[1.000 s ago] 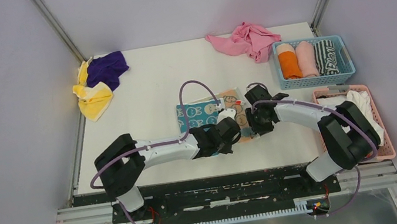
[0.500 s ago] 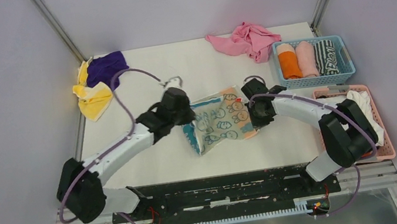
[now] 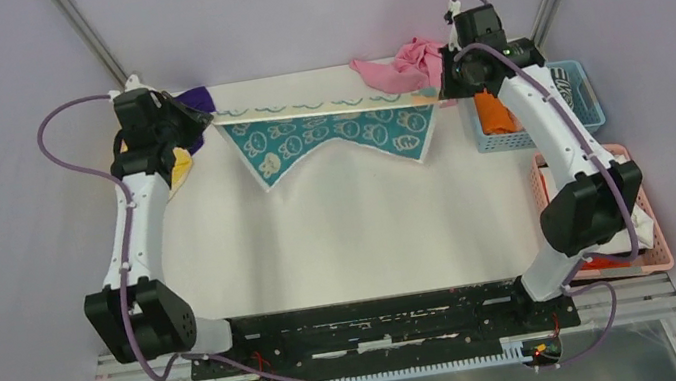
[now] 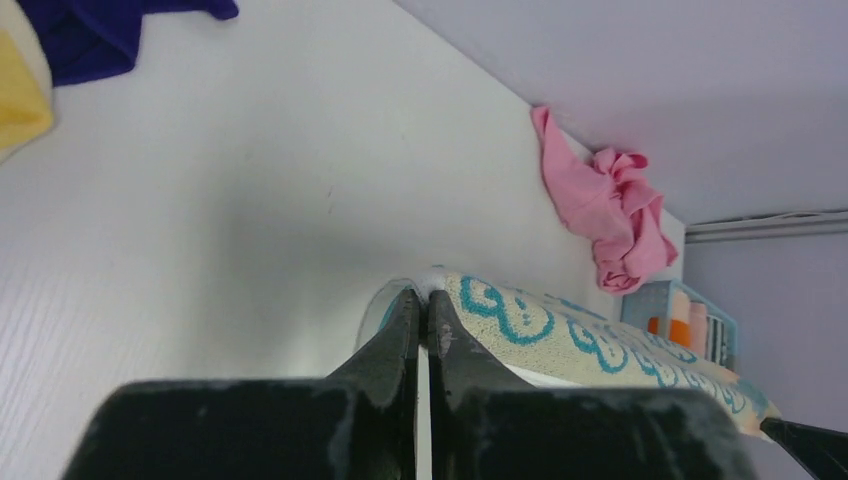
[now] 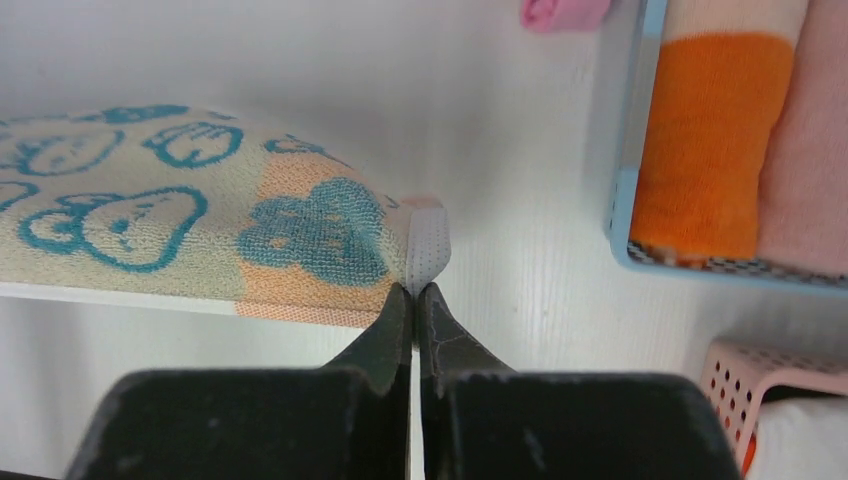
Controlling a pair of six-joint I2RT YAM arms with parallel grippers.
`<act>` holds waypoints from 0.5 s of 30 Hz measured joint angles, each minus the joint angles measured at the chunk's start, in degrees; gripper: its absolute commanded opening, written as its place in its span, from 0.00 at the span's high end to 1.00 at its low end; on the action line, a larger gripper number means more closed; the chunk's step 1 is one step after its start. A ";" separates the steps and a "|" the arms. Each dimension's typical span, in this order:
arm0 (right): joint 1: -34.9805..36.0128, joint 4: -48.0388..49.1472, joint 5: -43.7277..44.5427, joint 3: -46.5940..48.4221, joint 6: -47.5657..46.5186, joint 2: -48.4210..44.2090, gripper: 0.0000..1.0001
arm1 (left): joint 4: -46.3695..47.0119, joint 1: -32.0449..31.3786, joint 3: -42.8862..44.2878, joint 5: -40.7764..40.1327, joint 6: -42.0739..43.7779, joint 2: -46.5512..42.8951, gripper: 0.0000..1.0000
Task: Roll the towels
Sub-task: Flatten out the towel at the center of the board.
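Observation:
The teal-and-white towel with cartoon faces (image 3: 325,132) hangs stretched in the air over the far half of the table, top edge taut, lower edge drooping in two points. My left gripper (image 3: 202,120) is shut on its left top corner; in the left wrist view the left gripper (image 4: 421,300) pinches the towel (image 4: 560,335). My right gripper (image 3: 445,88) is shut on the right top corner; in the right wrist view the right gripper (image 5: 413,290) pinches the white tag of the towel (image 5: 200,200). A yellow towel (image 3: 178,164) and a purple towel (image 3: 194,99) lie crumpled at the far left.
A pink cloth (image 3: 406,64) lies crumpled at the far edge, behind the stretched towel. A blue basket (image 3: 588,113) at the right holds rolled towels, one of them orange (image 5: 710,130). A pink basket (image 3: 642,206) nearer on the right holds white fabric.
Both arms rose from mid-table and swung apart toward the far side, pulling the folded teal towel up into a taut span. The right gripper closed on its corner.

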 measured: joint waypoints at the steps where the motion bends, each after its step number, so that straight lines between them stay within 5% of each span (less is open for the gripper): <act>1: -0.46 -0.46 -0.76 3.26 -0.26 1.20 0.99 | -0.07 1.07 2.38 2.29 -0.11 1.95 0.97; 7: -1.97 -2.73 -4.61 9.55 -0.76 1.18 0.99 | -0.24 3.69 6.84 8.59 -0.74 3.28 0.97; 15: -2.38 0.52 -6.40 -18.14 0.87 -14.73 0.99 | 1.88 4.00 -16.04 10.29 -0.98 -16.46 0.97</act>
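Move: Between the two raised hands the towel hangs by its edge. The board's centre lies about 6 cm back, 22 cm right and 28 cm below the left hand, and some 5 cm back, 22 cm left and 24 cm below the right. From the left hand the purple towel is 11 cm ahead, 8 cm left; from the right, the pink towel is 15 cm straight ahead and the blue basket 5 cm ahead, 22 cm right. Flicking the towel out between them, both arms first go on up and slightly forward, rising about 4–5 cm, then sweep back towards the robot by some 9 cm while sinking faster and faster towards the board. The closed fingers keep pinching the two corners of the near edge, and the wrists barely turn. ##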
